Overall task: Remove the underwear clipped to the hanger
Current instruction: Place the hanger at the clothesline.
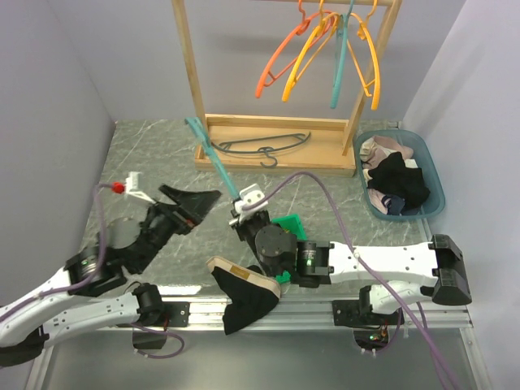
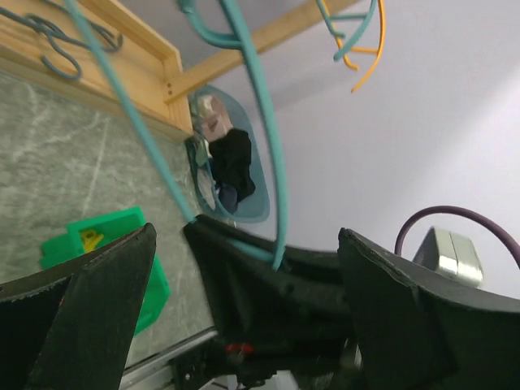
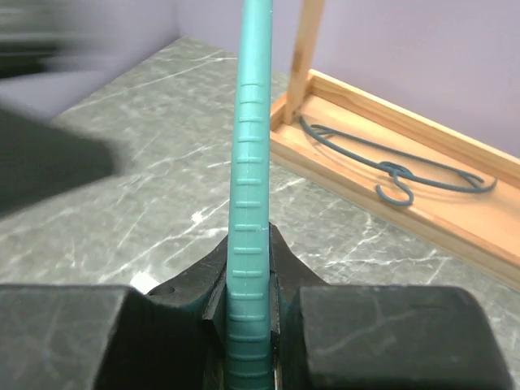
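Note:
My right gripper (image 1: 241, 205) is shut on the lower end of a teal hanger (image 1: 213, 159), which slants up and back over the table; the ribbed bar (image 3: 249, 203) runs straight up from between its fingers (image 3: 248, 325). Just to its left my left gripper (image 1: 195, 203) stands open and holds nothing; its view looks between its two black fingers (image 2: 248, 244) at the right gripper and the hanger (image 2: 272, 162). A black piece of underwear (image 1: 248, 305) with a tan waistband lies draped over the front rail below the right wrist. More underwear (image 1: 398, 180) is piled in the basket.
A blue basket (image 1: 435, 175) stands at the right wall. The wooden rack (image 1: 280, 142) at the back carries orange, yellow and teal hangers (image 1: 325, 49), and a grey hanger (image 1: 268, 146) lies on its base. A green box (image 1: 288, 227) sits by the right wrist.

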Tool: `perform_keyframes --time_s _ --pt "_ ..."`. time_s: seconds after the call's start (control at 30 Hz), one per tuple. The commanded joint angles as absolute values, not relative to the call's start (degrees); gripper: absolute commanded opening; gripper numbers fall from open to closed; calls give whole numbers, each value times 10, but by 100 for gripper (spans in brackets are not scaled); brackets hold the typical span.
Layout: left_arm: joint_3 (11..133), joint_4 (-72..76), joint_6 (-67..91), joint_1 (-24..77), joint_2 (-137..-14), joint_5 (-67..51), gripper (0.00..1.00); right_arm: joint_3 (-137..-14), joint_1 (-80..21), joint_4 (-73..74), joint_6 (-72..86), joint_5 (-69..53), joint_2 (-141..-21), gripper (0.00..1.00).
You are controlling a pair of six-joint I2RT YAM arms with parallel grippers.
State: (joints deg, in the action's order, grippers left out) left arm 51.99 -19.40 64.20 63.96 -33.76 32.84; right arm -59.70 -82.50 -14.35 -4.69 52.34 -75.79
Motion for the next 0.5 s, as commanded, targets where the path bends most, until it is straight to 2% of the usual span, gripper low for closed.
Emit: perform_keyframes --time_s 0.0,0.17,0.27,0.37,0.4,0.47 --pt "531 -257 621 640 -286 396 99 -659 -797 -127 -1 524 -755 0" --pt "529 -304 600 640 -233 417 99 -774 -726 -60 46 480 -802 0" --pt "525 -324 603 641 -224 408 99 -905 -685 4 61 445 -861 0" --pt "513 -324 605 640 -219 388 99 -1117 -651 134 74 445 -971 0" --pt "511 -323 608 640 -217 383 100 -1240 -644 165 75 452 -1036 0" --pt "499 -309 607 641 -213 367 99 -1362 -628 249 75 451 -1103 0"
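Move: The right hand already holds the teal hanger. The empty left stretch of the clothesline lies about 33 cm ahead of it, 7 cm left and 28 cm above. The nearest orange hanger hangs some 30 cm ahead, 10 cm right and 20 cm up; the rack's left post stands about 32 cm ahead and 12 cm left. From the already open left hand, that stretch is roughly 35 cm ahead, 2 cm left and 23 cm up. Right hand lifts the still-pinched teal hanger some 18 cm and forward towards the clothesline; left hand moves left. ##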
